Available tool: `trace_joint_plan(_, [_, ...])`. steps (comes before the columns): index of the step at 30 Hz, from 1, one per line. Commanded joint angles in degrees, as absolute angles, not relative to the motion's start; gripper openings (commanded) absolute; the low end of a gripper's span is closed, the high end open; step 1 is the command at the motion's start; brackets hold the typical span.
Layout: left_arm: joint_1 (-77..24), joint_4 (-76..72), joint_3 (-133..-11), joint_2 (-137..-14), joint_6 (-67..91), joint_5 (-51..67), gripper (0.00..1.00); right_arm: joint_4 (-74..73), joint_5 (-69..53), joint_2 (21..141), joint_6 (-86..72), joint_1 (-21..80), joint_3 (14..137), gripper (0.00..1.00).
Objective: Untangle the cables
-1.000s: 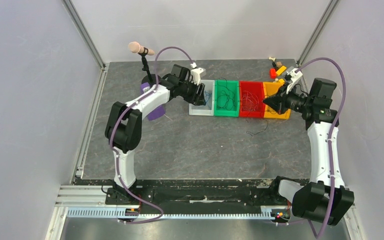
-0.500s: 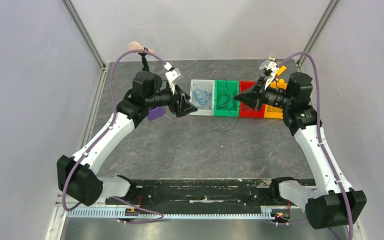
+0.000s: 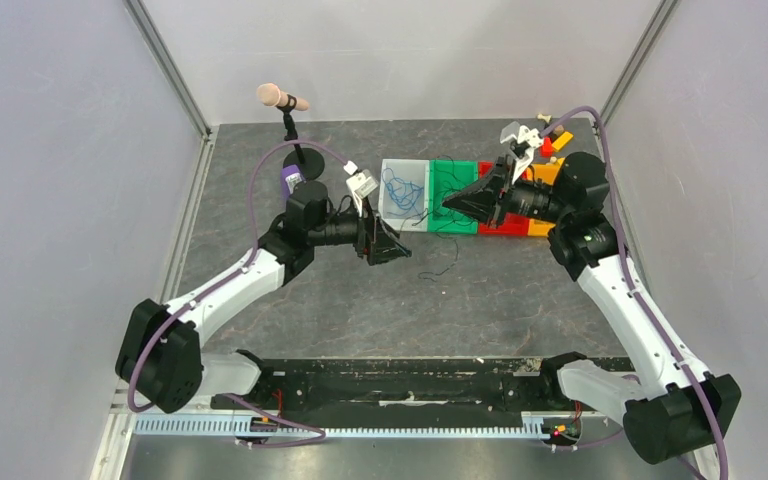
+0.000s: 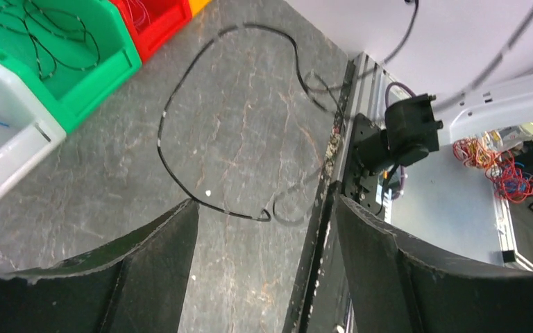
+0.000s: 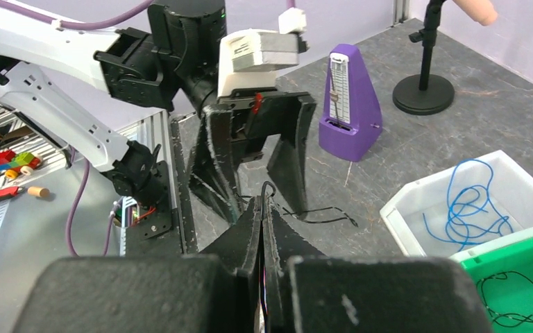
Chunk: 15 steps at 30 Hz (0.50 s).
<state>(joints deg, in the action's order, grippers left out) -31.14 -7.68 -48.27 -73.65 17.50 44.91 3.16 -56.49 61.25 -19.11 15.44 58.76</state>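
Note:
My right gripper [image 3: 450, 203] [image 5: 262, 202] is shut on a thin black cable [image 5: 268, 187], which pokes up past its tips. The cable hangs from there to the table [image 3: 440, 270] and, in the left wrist view, lies as a wide loop [image 4: 170, 149]. My left gripper [image 3: 392, 250] [image 4: 264, 232] stands open well above the table, left of that cable, with nothing between its fingers [image 4: 156, 263]. A blue cable [image 3: 400, 190] [image 5: 468, 205] lies in the white bin [image 3: 388, 218]. Black cables [image 3: 453, 190] [image 4: 48, 38] lie in the green bin [image 3: 470, 215].
A red bin [image 3: 508, 228] and an orange bin [image 3: 540, 230] continue the row to the right. A purple metronome [image 3: 291, 178] [image 5: 350, 104] and a microphone stand [image 3: 295, 130] [image 5: 423, 90] are at the back left. Small toys [image 3: 550, 140] lie at the back right.
My left arm has drawn back from the white bin toward the near middle, and its gripper has opened. My right gripper has carried the black cable leftward from the orange bin to over the green bin.

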Motion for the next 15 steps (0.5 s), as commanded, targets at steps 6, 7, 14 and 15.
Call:
trace_joint_plan(6, [-31.0, -13.6, -51.0, -68.8, 4.5, 51.6, 0.8, -3.6, -56.2, 62.0, -12.2, 17.3, 60.8, 0.0])
trace_joint_plan(7, [-31.1, -11.7, -51.1, -67.0, 1.9, 50.6, 0.8, -4.7, -56.1, 62.1, -11.1, 17.5, 61.0, 0.0])
trace_joint_plan(14, [-36.9, -10.3, -53.3, -67.6, -1.6, 38.3, 0.8, -5.4, -54.4, 63.4, -9.4, 20.4, 61.4, 0.0])
trace_joint_plan(15, [-38.6, -10.5, -54.1, -69.2, -1.5, 37.0, 0.8, -4.8, -54.0, 63.7, -9.6, 21.0, 61.6, 0.0])
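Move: The black cable's pinched upper end, which the open left hand goes for, is about 9 cm to that hand's right, level in reach and some 13 cm above it. The white bin is roughly 20 cm ahead of the left hand, 2 cm right and 18 cm below, with the green bin 10 cm to the right of it. The right hand already grips the cable; the left gripper waits about 9 cm left of it, level in reach and 13 cm below. The black cable stays pinched in the shut right fingers, which sink about 3 cm and ease a little left, lowering it towards the left gripper. From below, the left hand climbs some 7 cm towards the pinched end, speeding up as it goes, its jaws held wide and still pointing at the right hand; it rolls roughly 25 degrees about its finger line, forward side lifting. ##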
